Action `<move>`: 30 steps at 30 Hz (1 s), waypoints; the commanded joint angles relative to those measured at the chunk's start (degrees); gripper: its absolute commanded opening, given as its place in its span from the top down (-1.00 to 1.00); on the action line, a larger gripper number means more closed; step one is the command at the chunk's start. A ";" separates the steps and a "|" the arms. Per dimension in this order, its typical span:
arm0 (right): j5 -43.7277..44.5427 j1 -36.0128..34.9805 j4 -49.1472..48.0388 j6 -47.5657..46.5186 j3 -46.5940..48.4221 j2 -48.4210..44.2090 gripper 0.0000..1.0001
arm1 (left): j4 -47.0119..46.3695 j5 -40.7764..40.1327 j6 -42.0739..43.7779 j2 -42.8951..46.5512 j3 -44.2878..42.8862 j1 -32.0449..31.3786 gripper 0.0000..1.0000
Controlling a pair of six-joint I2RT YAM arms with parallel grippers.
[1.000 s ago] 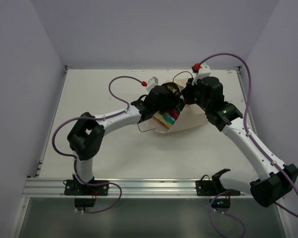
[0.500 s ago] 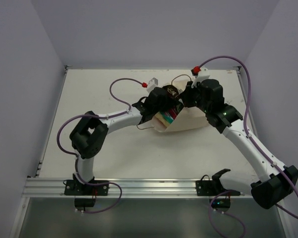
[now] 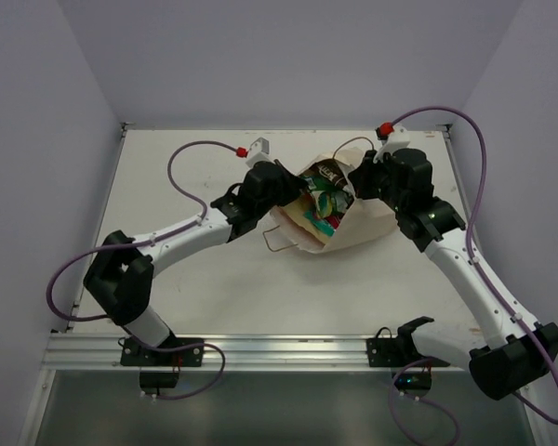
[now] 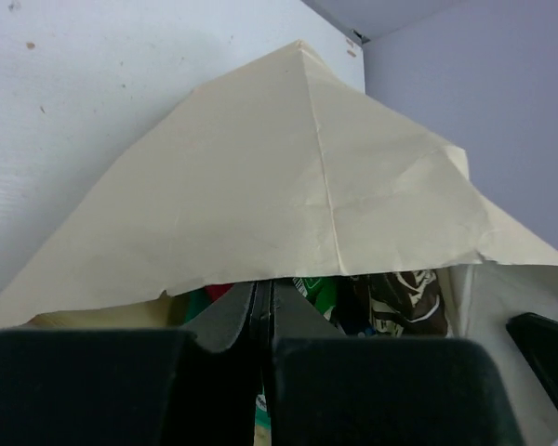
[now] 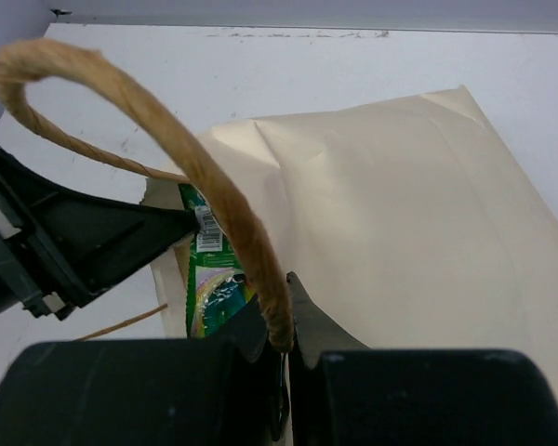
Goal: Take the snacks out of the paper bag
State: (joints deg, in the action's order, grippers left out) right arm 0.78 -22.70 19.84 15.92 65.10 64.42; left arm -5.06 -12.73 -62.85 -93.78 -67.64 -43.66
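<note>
The paper bag (image 3: 365, 221) lies on its side mid-table, mouth facing left. In the mouth lie snacks: a dark brown packet (image 3: 329, 172), a green one (image 3: 325, 198), a magenta one (image 3: 322, 221) and a teal one (image 3: 307, 219). My left gripper (image 3: 298, 190) is shut on the bag's upper edge at the mouth (image 4: 263, 290); the bag's wall (image 4: 298, 177) fills that view, with the green (image 4: 321, 293) and dark brown (image 4: 400, 302) packets under it. My right gripper (image 3: 359, 177) is shut on the bag's brown cord handle (image 5: 205, 177), above the bag's side (image 5: 400, 204) and the green packet (image 5: 209, 279).
The bag's other cord handle (image 3: 279, 243) lies on the white table (image 3: 167, 177) in front of the mouth. Purple cables (image 3: 200, 153) loop over both arms. Walls close the table at left, back and right. A metal rail (image 3: 260, 351) runs along the near edge.
My left gripper has moved left and its arm has stretched out; the bag's mouth stands wider and more packets show. My right gripper has shifted a little right with the handle.
</note>
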 commanded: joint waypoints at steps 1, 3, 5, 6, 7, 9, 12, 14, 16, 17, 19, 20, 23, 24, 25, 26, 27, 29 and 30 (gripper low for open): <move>-0.07 0.64 0.38 0.95 0.64 -1.05 1.00 | -1.09 -1.08 2.38 4.47 1.89 1.29 1.00; 0.54 1.08 0.55 0.95 0.99 -0.97 1.00 | 1.09 0.51 4.05 7.63 2.42 2.35 1.00; 1.59 1.51 0.82 0.95 0.82 -0.97 1.00 | 4.42 0.60 7.64 11.85 3.21 3.83 1.00; 2.12 1.78 0.99 0.95 0.64 -1.23 1.00 | 6.53 0.43 8.52 13.60 3.56 4.63 1.00; 2.47 1.87 1.08 0.87 0.47 -1.32 1.00 | 7.95 0.86 9.66 15.27 4.87 5.68 1.00; 2.74 2.31 0.99 0.69 -0.15 -1.49 1.00 | 11.97 0.17 13.36 20.28 6.19 9.02 1.00; 2.48 2.57 1.00 0.43 -0.59 -1.49 1.00 | 15.94 2.87 17.58 23.99 7.61 12.45 1.00; 2.13 2.48 1.00 0.51 -0.68 -1.32 1.00 | 14.13 6.65 18.56 25.22 9.09 12.37 1.00; 1.51 2.48 1.00 0.78 -0.59 -1.32 1.00 | 12.10 12.19 14.97 25.66 10.50 12.02 0.88; 1.51 2.57 0.91 0.86 -0.42 -1.23 1.00 | 11.40 12.73 13.38 25.49 10.94 11.06 0.71; 1.51 2.48 0.99 1.39 -0.15 -0.88 1.00 | 9.20 15.19 10.48 24.44 11.04 7.82 0.21; 1.34 2.48 0.99 1.57 0.20 -0.79 1.00 | 8.49 14.93 9.86 23.91 10.60 6.41 0.07; 0.81 2.48 0.99 2.27 0.64 -0.26 1.00 | 8.49 11.52 7.58 20.66 7.53 0.88 -0.54; 0.72 2.48 0.99 2.44 0.73 -0.18 1.00 | 8.31 11.76 6.35 19.61 7.17 0.42 -0.66; 0.46 2.48 0.99 2.62 0.73 -0.09 1.00 | 7.79 12.11 3.55 17.77 7.34 -0.10 -0.69; 0.37 2.48 0.82 2.71 0.73 -0.09 1.00 | 6.04 12.46 2.57 16.97 7.60 -0.28 -0.71; 0.37 2.48 0.65 2.97 0.64 -0.09 1.00 | 5.94 12.47 1.69 16.00 7.69 -0.55 -0.72; 0.02 2.48 0.64 3.06 0.55 -0.26 1.00 | 2.35 12.47 -0.25 13.19 7.35 -1.34 -0.71; -0.07 2.48 0.47 3.06 0.55 -0.26 1.00 | 2.07 12.47 -0.60 12.05 7.00 -1.51 -0.68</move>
State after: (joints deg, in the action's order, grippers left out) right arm 0.45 -20.82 20.60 18.00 65.10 64.42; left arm 2.61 -0.30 -59.20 -79.68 -57.89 -44.75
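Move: The green snack that the shut left fingers seem to have by its edge has its middle about 4 cm to their right, 2 cm back and 4 cm below, inside the tilted paper bag. From the left hand, the brown snack lies some 6 cm right, 2 cm farther out and 6 cm lower; the teal snack about 5 cm right, 6 cm back and 8 cm lower. From the right hand on the bag's rim, the green snack is roughly 8 cm left, 2 cm back and 9 cm below. Pull the shut left gripper left and up, away from the bag's mouth, about 14 cm left and 8 cm up; then swing back right, down and towards the base while opening the fingers wide and turning the hand some 15 degrees clockwise, to face the snacks again. Keep the right gripper pinching the rim, easing it about 1 cm right. ##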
